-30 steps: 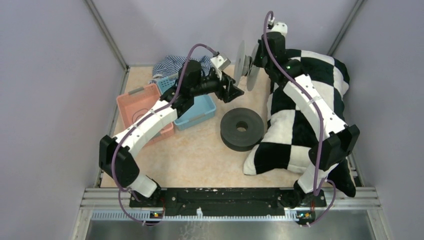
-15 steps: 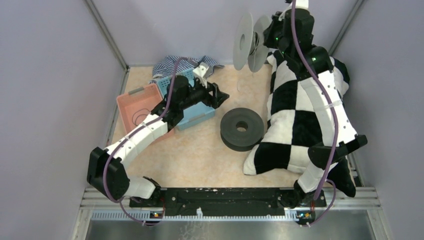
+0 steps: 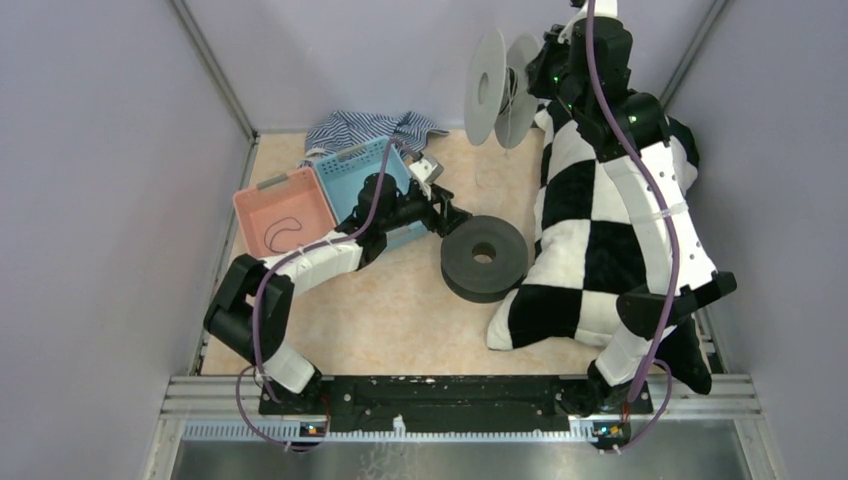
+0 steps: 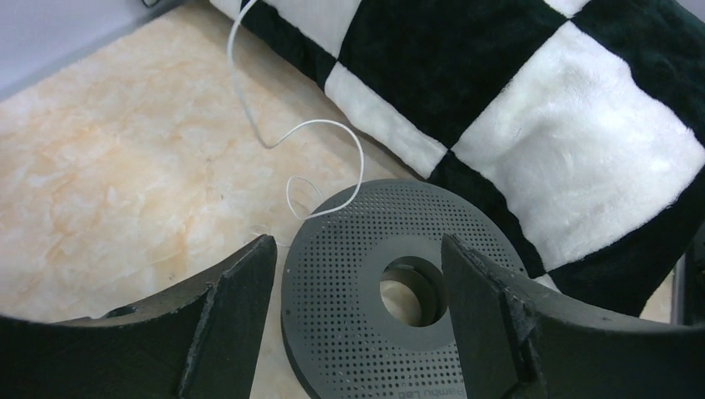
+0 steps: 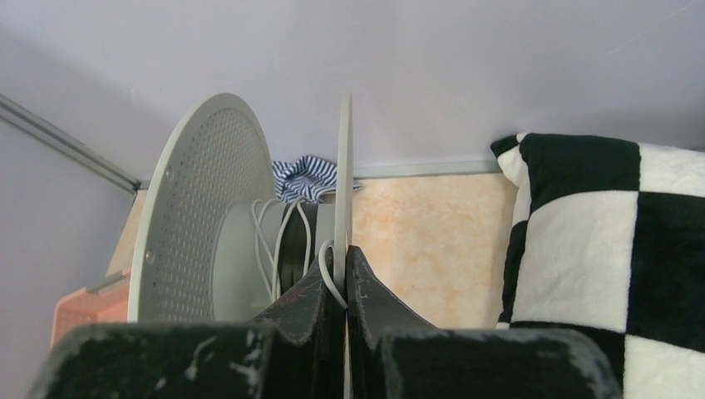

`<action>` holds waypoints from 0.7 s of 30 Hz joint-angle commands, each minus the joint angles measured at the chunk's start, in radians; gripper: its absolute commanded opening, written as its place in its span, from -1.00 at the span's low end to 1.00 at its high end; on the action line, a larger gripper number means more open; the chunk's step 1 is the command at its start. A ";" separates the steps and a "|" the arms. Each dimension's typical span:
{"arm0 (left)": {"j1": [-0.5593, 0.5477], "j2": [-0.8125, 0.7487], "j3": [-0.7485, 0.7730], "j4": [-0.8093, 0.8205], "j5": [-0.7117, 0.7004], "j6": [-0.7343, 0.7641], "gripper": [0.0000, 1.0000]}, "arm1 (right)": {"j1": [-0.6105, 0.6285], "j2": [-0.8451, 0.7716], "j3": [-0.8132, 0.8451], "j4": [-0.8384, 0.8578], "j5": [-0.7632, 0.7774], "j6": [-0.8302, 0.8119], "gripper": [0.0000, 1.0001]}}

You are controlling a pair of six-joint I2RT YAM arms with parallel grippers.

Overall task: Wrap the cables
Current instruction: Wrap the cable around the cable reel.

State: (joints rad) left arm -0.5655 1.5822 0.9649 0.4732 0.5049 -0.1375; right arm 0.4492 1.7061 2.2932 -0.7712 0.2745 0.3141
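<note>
A pale grey spool (image 3: 490, 88) hangs in the air at the back. My right gripper (image 5: 343, 258) is shut on the edge of its near flange (image 5: 342, 166). Turns of the white cable (image 5: 278, 241) lie round its hub, and one strand crosses my fingertips. The cable's loose end (image 4: 320, 122) dangles in the air, clear of the black perforated spool (image 4: 374, 283), which lies flat. My left gripper (image 4: 357, 258) hovers open well above the table, at the back left edge of that black spool (image 3: 484, 257). The black cable (image 3: 283, 229) lies in the pink basket (image 3: 262, 188).
A black-and-white checked pillow (image 3: 610, 220) fills the right side, under the right arm. A blue basket (image 3: 340, 165) stands beside the pink one, with a striped cloth (image 3: 365, 128) behind them. Grey walls close in the back and both sides.
My right arm lifted the grey spool up and back, then held still. My left gripper came down toward the black spool.
</note>
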 commanded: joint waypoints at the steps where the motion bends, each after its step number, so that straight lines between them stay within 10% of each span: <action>1: -0.004 0.027 -0.035 0.275 0.053 0.085 0.58 | -0.004 -0.072 -0.014 0.098 -0.019 0.029 -1.00; 21: -0.014 0.313 0.106 0.471 0.059 -0.081 0.53 | -0.003 -0.090 -0.030 0.131 -0.054 0.049 -1.00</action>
State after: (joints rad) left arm -0.5720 1.8629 1.0138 0.8265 0.5617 -0.2119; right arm 0.4492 1.6882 2.2517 -0.7609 0.2329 0.3370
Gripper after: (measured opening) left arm 0.768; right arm 0.024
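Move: The loose curl of white cable hanging from the held pale reel is about 6 cm ahead of the left hand, 5 cm to its right and roughly level. That reel's middle sits some 15 cm ahead, 12 cm right and 26 cm above; the dark reel lies 4 cm back, 8 cm right and 17 cm below. From the right hand, the curl is about 2 cm back, 10 cm left and 26 cm down. Keeping its pinch on the pale reel's near flange, the right hand holds it high, easing down and left by barely 1 cm. The left hand closes on the dangling curl with fingers still wide open: first to the right, then down as well, finally mostly forward, about 3.5 cm right and down and 3 cm forward, its left side dipping about 5 degrees. ##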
